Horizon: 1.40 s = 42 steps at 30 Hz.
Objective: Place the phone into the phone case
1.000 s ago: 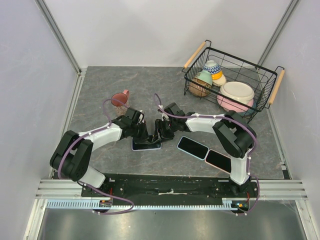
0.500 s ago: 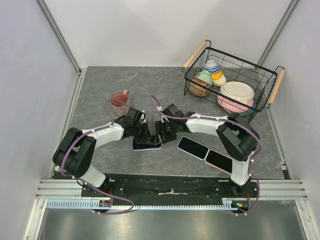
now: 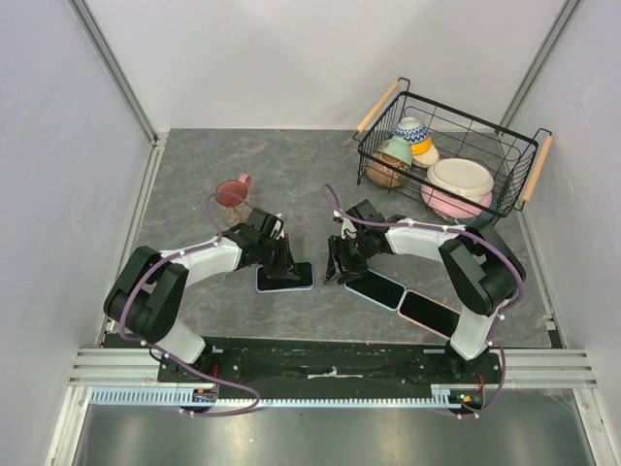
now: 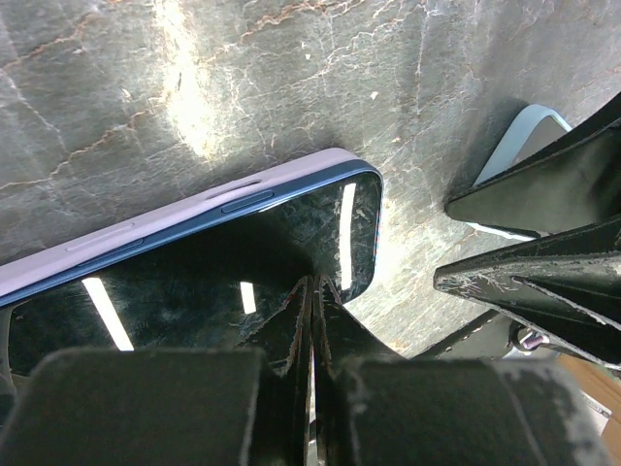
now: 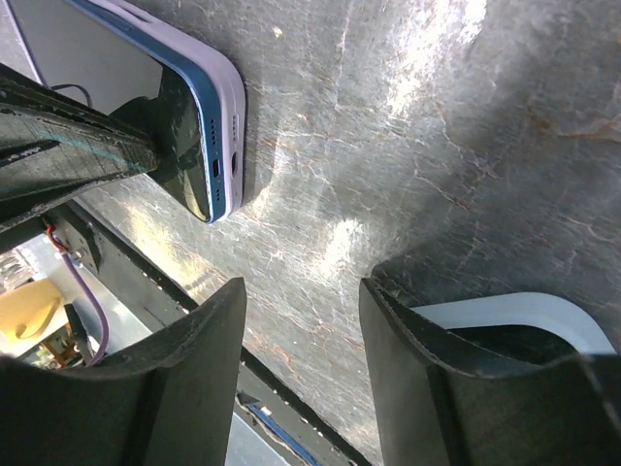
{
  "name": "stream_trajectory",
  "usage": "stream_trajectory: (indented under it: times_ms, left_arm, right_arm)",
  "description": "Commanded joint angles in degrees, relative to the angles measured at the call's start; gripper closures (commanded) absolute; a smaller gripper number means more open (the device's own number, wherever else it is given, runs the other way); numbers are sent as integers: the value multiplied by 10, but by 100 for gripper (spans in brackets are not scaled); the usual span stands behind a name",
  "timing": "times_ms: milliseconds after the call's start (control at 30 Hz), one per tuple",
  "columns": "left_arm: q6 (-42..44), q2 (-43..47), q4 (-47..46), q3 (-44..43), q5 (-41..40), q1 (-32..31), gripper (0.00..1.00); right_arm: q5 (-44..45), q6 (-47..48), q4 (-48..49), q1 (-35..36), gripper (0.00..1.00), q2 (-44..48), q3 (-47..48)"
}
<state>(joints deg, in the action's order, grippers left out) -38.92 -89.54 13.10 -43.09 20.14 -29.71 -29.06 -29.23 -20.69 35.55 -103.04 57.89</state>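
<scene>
A blue-edged phone [image 3: 289,276] lies screen up on top of the lavender phone case [image 3: 307,285] on the grey table, in front of the left arm. In the left wrist view the phone's blue edge stands above the case rim [image 4: 243,183]. My left gripper [image 3: 282,260] is shut, its tips [image 4: 315,287] resting on the screen near the phone's corner. My right gripper [image 3: 337,273] stands open to the right of the phone, apart from it, with bare table between its fingers [image 5: 199,349]. The phone's port end [image 5: 215,160] shows in the right wrist view.
A black phone [image 3: 374,286] in a light blue case lies right by the right gripper, and a pink one [image 3: 424,313] lies beyond it. A pink cup [image 3: 231,191] stands back left. A wire basket [image 3: 453,117] of bowls sits back right.
The right gripper has drawn back to the right, away from the blue-edged phone and toward the black phone. The left gripper has stayed shut on the screen.
</scene>
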Motion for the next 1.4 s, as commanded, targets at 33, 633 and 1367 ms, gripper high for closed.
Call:
stream_trajectory:
  times_ms: [33, 633, 1367]
  left_arm:
    - [32, -39, 44, 26, -80, -3, 98]
    - [41, -45, 36, 33, -77, -4, 98]
    - [46, -66, 53, 20, -93, -17, 98]
  right_arm:
    - [-39, -14, 10, -3, 44, -16, -34]
    - [-78, -72, 112, 10, 57, -122, 8]
    - [76, -37, 31, 12, 86, -173, 53]
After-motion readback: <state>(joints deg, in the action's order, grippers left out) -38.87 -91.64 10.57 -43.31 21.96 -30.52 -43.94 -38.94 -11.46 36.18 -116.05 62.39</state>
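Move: The phone, lying in the lavender case, has its middle about 12 cm to the right hand's left, 2 cm forward and 2 cm lower; its right end is some 5 cm to that hand's left and also 2 cm forward. The light-blue phone lies about 12 cm to the right hand's right and 1 cm back, the pink phone roughly 26 cm right and 8 cm back. From the shut left hand, the lavender-cased phone's middle is 2 cm left, 1 cm forward and 1 cm lower. The lavender case's right end is what the right hand goes for: it swings back about 2 cm, then goes left some 5 cm in all while coming forward again and sinking 1.5 cm. Its fingers lean flatter to the left and back towards the base and close from half open to nearly shut at the near right corner. The shut left fingertips keep resting on the screen, easing about 1 cm right towards that end. ##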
